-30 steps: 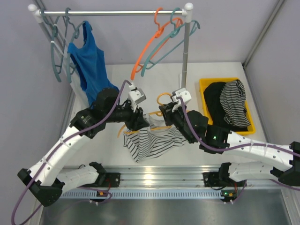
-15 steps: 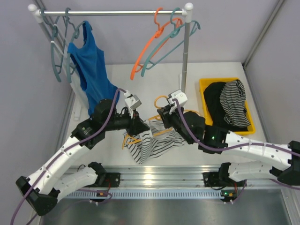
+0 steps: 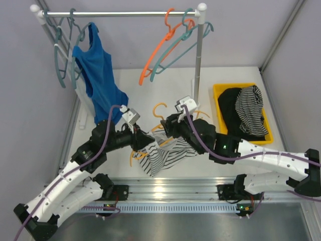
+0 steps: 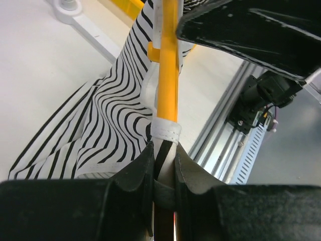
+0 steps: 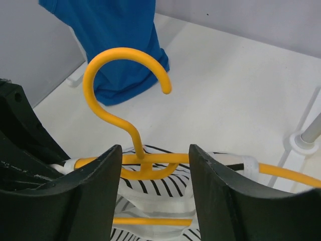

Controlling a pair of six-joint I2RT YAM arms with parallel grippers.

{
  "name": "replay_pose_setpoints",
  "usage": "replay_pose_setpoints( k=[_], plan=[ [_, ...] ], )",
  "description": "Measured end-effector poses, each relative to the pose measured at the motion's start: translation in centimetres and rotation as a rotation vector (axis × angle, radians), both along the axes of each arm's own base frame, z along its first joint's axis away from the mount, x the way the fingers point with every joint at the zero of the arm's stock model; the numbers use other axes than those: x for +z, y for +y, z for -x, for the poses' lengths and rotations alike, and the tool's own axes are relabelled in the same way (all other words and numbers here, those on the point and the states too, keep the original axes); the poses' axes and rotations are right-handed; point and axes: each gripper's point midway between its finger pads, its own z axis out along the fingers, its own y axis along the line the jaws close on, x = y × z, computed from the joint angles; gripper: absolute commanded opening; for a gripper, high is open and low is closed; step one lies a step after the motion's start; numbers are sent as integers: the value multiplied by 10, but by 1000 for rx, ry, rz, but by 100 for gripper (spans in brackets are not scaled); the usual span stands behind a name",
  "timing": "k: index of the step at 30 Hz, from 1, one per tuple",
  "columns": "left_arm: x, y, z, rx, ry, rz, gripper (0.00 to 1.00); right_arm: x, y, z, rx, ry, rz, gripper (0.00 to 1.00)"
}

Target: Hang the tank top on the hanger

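The yellow hanger lies tilted above the table with the striped tank top draped on it. My left gripper is shut at the hanger's left shoulder. In the left wrist view, the left gripper pinches a white strap of the tank top wrapped over the hanger arm. My right gripper is open. In the right wrist view, the hanger's neck stands between the right gripper's fingers, touching neither. The tank top bunches under the hanger's bar.
A clothes rack stands behind, holding a blue top, an orange hanger and teal hangers. A yellow bin at the right holds dark and fine-striped garments. The rail edge runs along the front.
My right gripper has opened and let go of the hanger's neck. The left gripper closed on the strap and hanger arm, then drew back to the left, carrying the hanger with it.
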Motion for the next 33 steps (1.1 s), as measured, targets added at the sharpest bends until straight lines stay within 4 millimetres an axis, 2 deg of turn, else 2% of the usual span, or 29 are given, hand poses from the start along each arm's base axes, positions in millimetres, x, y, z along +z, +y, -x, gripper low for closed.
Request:
replay_pose_setpoints(
  k=[1, 4, 11, 19, 26, 29, 33],
  plan=[
    [0, 2, -1, 17, -7, 2, 0, 2, 0, -1, -4, -2, -5, 63],
    [-2, 8, -4, 59, -19, 3, 0, 6, -2, -1, -14, -1, -15, 72],
    [-9, 20, -9, 136, -24, -16, 0, 7, -15, -2, -54, 9, -11, 78],
    [-21, 50, -13, 292, -13, -54, 0, 31, -58, 0, -148, 0, -75, 80],
    [-23, 93, -26, 529, -19, -138, 0, 53, -96, 6, -209, -7, -157, 80],
    [-11, 111, -35, 624, -30, -197, 0, 56, -107, 8, -223, -3, -179, 80],
    [26, 128, -51, 731, -91, -255, 0, 53, -114, 10, -228, 6, -165, 79]
  ],
)
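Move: The left hand holds one end of the orange hanger; the rail's middle lies some 28 cm ahead of it, 11 cm left and 20 cm above. The red hanger is about 24 cm ahead, 6 cm right, 12 cm higher; the blue tank top roughly 20 cm ahead, 19 cm left, level in height. The orange hanger's neck is about 2 cm ahead and 1 cm left of the right hand, at its height. Left hand swings the held hanger 13 cm left, some 40° counter-clockwise; right fingers open, withdrawing 11 cm rightward. ##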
